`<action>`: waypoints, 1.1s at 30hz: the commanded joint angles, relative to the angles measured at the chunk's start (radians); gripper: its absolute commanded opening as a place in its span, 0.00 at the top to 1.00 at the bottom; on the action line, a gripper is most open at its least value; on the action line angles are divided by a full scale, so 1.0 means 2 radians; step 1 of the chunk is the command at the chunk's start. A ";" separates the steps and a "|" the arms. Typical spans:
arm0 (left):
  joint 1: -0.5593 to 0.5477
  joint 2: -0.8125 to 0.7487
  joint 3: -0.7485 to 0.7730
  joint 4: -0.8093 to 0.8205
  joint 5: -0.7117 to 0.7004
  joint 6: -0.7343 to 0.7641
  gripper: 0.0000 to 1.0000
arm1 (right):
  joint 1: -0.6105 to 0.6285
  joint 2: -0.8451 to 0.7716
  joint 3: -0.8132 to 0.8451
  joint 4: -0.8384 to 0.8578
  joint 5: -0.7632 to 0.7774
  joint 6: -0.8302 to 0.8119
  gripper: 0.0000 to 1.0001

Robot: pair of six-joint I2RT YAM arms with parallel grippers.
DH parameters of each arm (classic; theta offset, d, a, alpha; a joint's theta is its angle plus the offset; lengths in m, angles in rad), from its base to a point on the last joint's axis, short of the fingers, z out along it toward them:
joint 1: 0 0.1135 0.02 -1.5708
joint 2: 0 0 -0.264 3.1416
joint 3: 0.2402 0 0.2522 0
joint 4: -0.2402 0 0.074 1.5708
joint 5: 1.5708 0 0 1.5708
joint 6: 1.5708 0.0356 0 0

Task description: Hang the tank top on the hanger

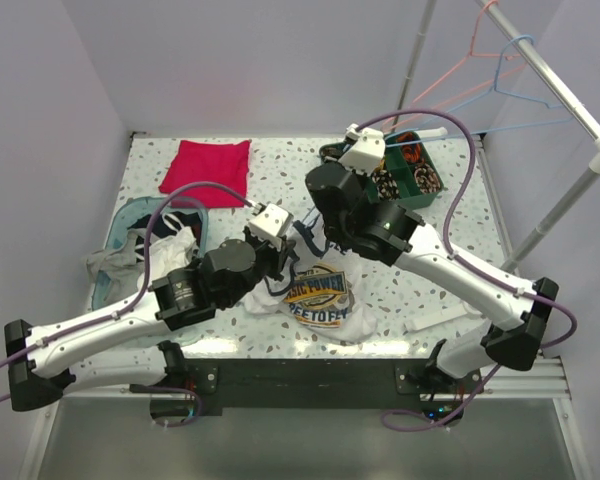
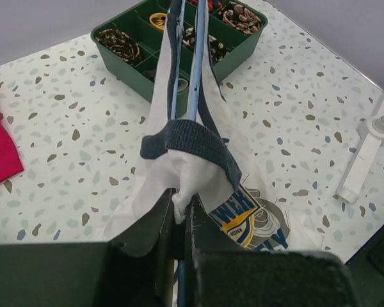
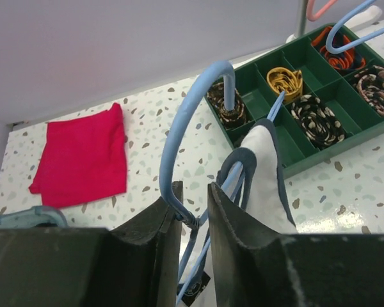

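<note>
The tank top (image 1: pixel 325 300) lies bunched at the table's front middle, its yellow-and-blue graphic facing up. My left gripper (image 1: pixel 283 262) is shut on a fold of its white fabric (image 2: pixel 179 176), just below the navy trim (image 2: pixel 192 137). The light-blue hanger (image 2: pixel 195 77) runs up through the strap. My right gripper (image 1: pixel 334 172) stands over the shirt's top. In the right wrist view its jaws (image 3: pixel 195 204) stand narrowly apart around the hanger's twisted neck, with the hook (image 3: pixel 176 128) rising above them. The navy-trimmed strap (image 3: pixel 265 160) hangs on the hanger's arm beside them.
A red folded cloth (image 1: pixel 205 165) lies at the back left. A green compartment tray (image 1: pixel 420 185) of coiled items stands at the back right. A rail (image 1: pixel 550 75) at the right carries pink and blue hangers. A basket of clothes (image 1: pixel 130 250) sits at the left.
</note>
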 commanded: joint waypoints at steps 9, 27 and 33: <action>0.003 -0.042 -0.012 0.066 -0.039 -0.013 1.00 | 0.003 -0.074 -0.065 0.111 -0.097 -0.099 0.32; 0.003 -0.068 0.055 0.009 -0.002 0.005 1.00 | 0.004 -0.265 -0.181 0.210 -0.296 -0.217 0.03; 0.003 -0.052 0.164 -0.050 0.029 0.055 1.00 | 0.004 -0.298 -0.165 0.184 -0.274 -0.227 0.02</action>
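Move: Between the right hand's loosening fingers sits the blue hanger's neck, right at the fingertips, with its hook curling up about 5 cm above. From the left hand, already pinching the tank top's near shoulder on the hanger arm, that neck is roughly 15 cm ahead, 10 cm right and 6 cm higher. The printed chest lies some 11 cm right of the left hand, 2 cm back and 15 cm below. The green crate is about 10 cm ahead, 14 cm right and 22 cm below the right hand. Opening wide, the right hand lets go of the hanger's neck and draws back and up, about 10 cm each way, drifting right while it swings some 30 degrees counter-clockwise and tips its fingers upward. The left hand keeps its pinch on shoulder and hanger arm, easing up and left at first, then lifting faster at the end, some 8 cm in all. ##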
